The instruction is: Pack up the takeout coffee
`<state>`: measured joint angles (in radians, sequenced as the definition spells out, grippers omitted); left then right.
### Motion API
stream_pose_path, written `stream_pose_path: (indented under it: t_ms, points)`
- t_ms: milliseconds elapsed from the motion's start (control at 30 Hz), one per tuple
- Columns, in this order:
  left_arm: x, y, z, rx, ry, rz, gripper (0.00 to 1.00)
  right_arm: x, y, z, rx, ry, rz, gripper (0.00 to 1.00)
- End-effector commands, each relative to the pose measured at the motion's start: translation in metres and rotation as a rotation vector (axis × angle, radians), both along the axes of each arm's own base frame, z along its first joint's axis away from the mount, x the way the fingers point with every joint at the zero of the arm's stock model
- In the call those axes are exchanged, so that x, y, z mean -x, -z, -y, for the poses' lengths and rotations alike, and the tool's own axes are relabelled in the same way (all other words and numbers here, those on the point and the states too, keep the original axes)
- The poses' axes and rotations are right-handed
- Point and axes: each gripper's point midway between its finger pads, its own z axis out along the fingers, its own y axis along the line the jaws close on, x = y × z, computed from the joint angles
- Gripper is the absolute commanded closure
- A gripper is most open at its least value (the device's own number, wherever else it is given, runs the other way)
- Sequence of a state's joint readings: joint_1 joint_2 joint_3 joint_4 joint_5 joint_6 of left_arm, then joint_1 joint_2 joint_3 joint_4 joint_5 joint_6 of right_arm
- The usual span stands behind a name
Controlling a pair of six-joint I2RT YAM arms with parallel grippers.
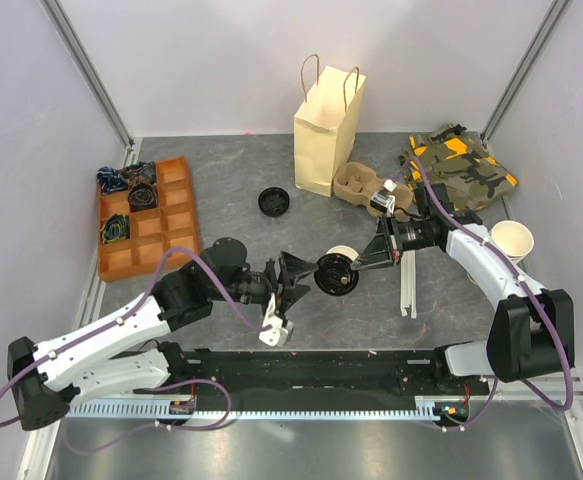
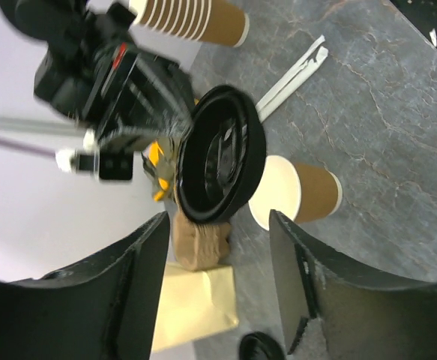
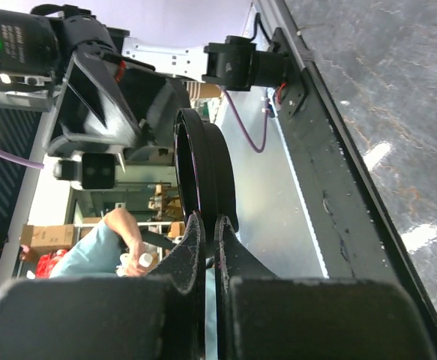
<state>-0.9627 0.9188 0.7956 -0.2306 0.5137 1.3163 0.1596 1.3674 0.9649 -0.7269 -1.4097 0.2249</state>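
Note:
A brown paper cup stands upright on the table with no lid on it, its white inside facing the left wrist camera; it also shows in the top view. My right gripper is shut on the rim of a round black lid and holds it roughly flat above the table. The lid also shows in the left wrist view. My left gripper is open and empty, facing the lid from the left, a short way off. The tan paper bag stands upright at the back.
A second loose black lid lies left of the bag. A cardboard cup carrier sits beside the bag. A stack of paper cups, a camouflage cloth, an orange compartment tray and white strips are also on the table.

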Motion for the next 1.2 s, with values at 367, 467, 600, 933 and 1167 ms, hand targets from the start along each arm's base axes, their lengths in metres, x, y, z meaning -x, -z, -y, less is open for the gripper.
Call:
stream_pose_path:
  t_ms: [367, 467, 600, 933, 1167]
  points:
    - [0.004, -0.003, 0.026, -0.016, 0.126, 0.249, 0.55, 0.014, -0.017, -0.012, -0.074, -0.082, 0.008, 1.00]
    - [0.008, 0.000, 0.027, -0.023, 0.149, 0.266, 0.70, 0.013, -0.016, -0.013, -0.070, -0.083, 0.014, 1.00]
    - [0.010, 0.005, 0.024, -0.057, 0.161, 0.247, 0.95, 0.008, -0.015, -0.014, -0.056, -0.074, 0.027, 0.91]
    - [0.001, -0.051, 0.028, 0.100, -0.132, -0.640, 0.98, -0.107, -0.092, 0.035, 0.063, 0.229, 0.502, 0.26]
    - [-0.037, -0.070, 0.018, 0.343, -0.297, -1.434, 0.98, -0.123, -0.100, 0.066, 0.372, 0.417, 0.786, 0.31]
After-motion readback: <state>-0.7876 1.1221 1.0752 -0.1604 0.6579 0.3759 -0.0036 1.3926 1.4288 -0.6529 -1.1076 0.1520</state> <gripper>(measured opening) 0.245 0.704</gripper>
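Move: The black lid is in the right hand's shut fingers, its middle about 4 cm left of that hand and 2 cm back. From the open left hand the lid's middle lies some 6 cm to the right and 2 cm lower. The paper cup stands about 7 cm ahead of the left hand, 8 cm right and 17 cm below; from the right hand it is 5 cm ahead and 2 cm left. The straws lie some 16 cm right of the right hand and 8 cm ahead. The lid's near rim is taken by the left hand, which eases about 2 cm right and a little down, then pinches it while the right hand holds still. The right fingers then open and withdraw some 13 cm forward, also up and to the right; the left, keeping its pinch, first sinks slightly, then lifts about 7 cm and goes forward, rolling its forward side down roughly 45 degrees. ##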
